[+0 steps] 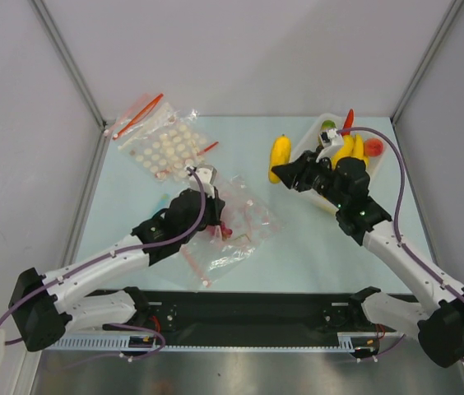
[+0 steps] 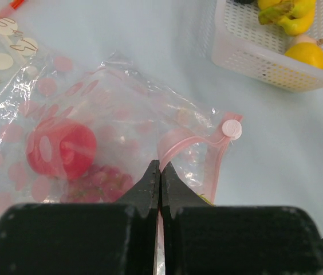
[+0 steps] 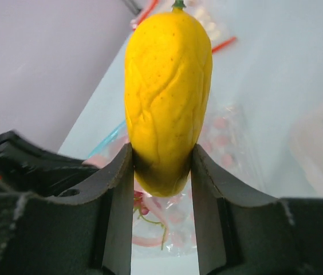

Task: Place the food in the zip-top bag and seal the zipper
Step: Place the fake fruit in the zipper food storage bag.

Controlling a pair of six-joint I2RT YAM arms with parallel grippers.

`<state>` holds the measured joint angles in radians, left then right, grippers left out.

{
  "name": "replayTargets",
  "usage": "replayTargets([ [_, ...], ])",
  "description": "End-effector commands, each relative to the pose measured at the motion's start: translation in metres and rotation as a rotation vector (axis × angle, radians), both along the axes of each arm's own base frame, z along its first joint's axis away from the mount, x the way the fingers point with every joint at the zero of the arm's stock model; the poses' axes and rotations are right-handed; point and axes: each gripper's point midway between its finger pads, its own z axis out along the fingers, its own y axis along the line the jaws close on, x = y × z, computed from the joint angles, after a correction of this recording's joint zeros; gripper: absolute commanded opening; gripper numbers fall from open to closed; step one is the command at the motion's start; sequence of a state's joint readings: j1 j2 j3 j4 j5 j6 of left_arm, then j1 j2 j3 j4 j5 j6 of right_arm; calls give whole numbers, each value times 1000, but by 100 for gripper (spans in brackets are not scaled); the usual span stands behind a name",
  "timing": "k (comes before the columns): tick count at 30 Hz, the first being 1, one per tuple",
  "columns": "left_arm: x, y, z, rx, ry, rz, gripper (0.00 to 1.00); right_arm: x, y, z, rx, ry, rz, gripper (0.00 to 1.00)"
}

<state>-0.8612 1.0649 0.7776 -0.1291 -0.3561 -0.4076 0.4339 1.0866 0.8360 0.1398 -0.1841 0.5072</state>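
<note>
My right gripper (image 1: 285, 171) (image 3: 161, 166) is shut on a long yellow vegetable (image 1: 280, 156) (image 3: 167, 97), held in the air left of the basket and above the bag's far side. My left gripper (image 1: 217, 224) (image 2: 160, 170) is shut on the pink strip, the zipper (image 2: 191, 139), at the mouth of the crinkly clear zip-top bag (image 1: 247, 218) (image 2: 127, 109). Pink dots show on or through the bag. Inside it lie a red apple (image 2: 61, 149) and red grapes (image 2: 99, 180). A white round tab (image 2: 231, 129) sits at the strip's end.
A white basket (image 1: 304, 150) (image 2: 253, 48) at the right back holds yellow bananas (image 1: 350, 148), a red chili (image 1: 348, 121) and a red fruit (image 1: 373, 148). A white-dotted clear bag (image 1: 166, 148) with red strips lies at the left back. Grey walls enclose the table.
</note>
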Motion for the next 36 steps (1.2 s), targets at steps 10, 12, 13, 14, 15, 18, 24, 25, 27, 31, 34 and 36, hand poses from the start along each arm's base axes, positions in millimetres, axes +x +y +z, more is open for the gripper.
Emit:
replayTargets([
  [10,33,-3,48,-101,-150,112,0,-73,56,13,-143,-131,446,9],
  [12,33,-6,52,-122,-171,97,0,-75,60,3,-154,-82,475,9],
  [13,34,-7,56,-134,-184,97,0,-78,67,-4,-155,-45,524,9],
  [14,34,-6,56,-132,-191,96,0,-80,71,-7,-156,-28,555,9],
  [15,34,-4,56,-128,-201,96,0,-85,78,-11,-161,-13,592,9],
  [18,34,5,53,-130,-228,130,0,-91,90,-21,-206,33,656,8],
  [24,34,21,58,-123,-268,182,0,-97,106,-48,-288,127,723,9],
  [25,34,22,58,-124,-268,190,0,-98,106,-55,-303,162,729,9],
  [27,35,23,55,-110,-259,202,0,-94,110,-69,-328,207,730,9],
  [31,30,11,55,-117,-243,126,0,-86,114,-89,-356,267,714,9],
  [34,19,-5,52,-117,-206,39,0,-81,115,-96,-367,281,701,8],
  [36,12,-15,54,-118,-181,5,0,-77,115,-95,-369,275,678,8],
])
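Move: The right hand holds the long yellow fruit by its lower end. The bag's mouth lies about 14 cm to its left, 7 cm back and 11 cm below; from the left hand, pinching the rim, it is some 2 cm to the right and 3 cm below. From the right hand, the grapes in the bag lie 16 cm left, 8 cm back, the red apple 20 cm left, 5 cm back, the basket 17 cm right, 10 cm ahead, all roughly 23 cm lower. Still gripping the yellow fruit, the right hand brings its stem end in under the bag's raised rim: left and back with a slight rise, then down, ending some 11 cm left, 9 cm back and 11 cm lower, turned about 40 degrees counter-clockwise and tipped down. The left hand keeps its pinch and draws the rim about 3 cm up and forward, easing slightly back at the end. ##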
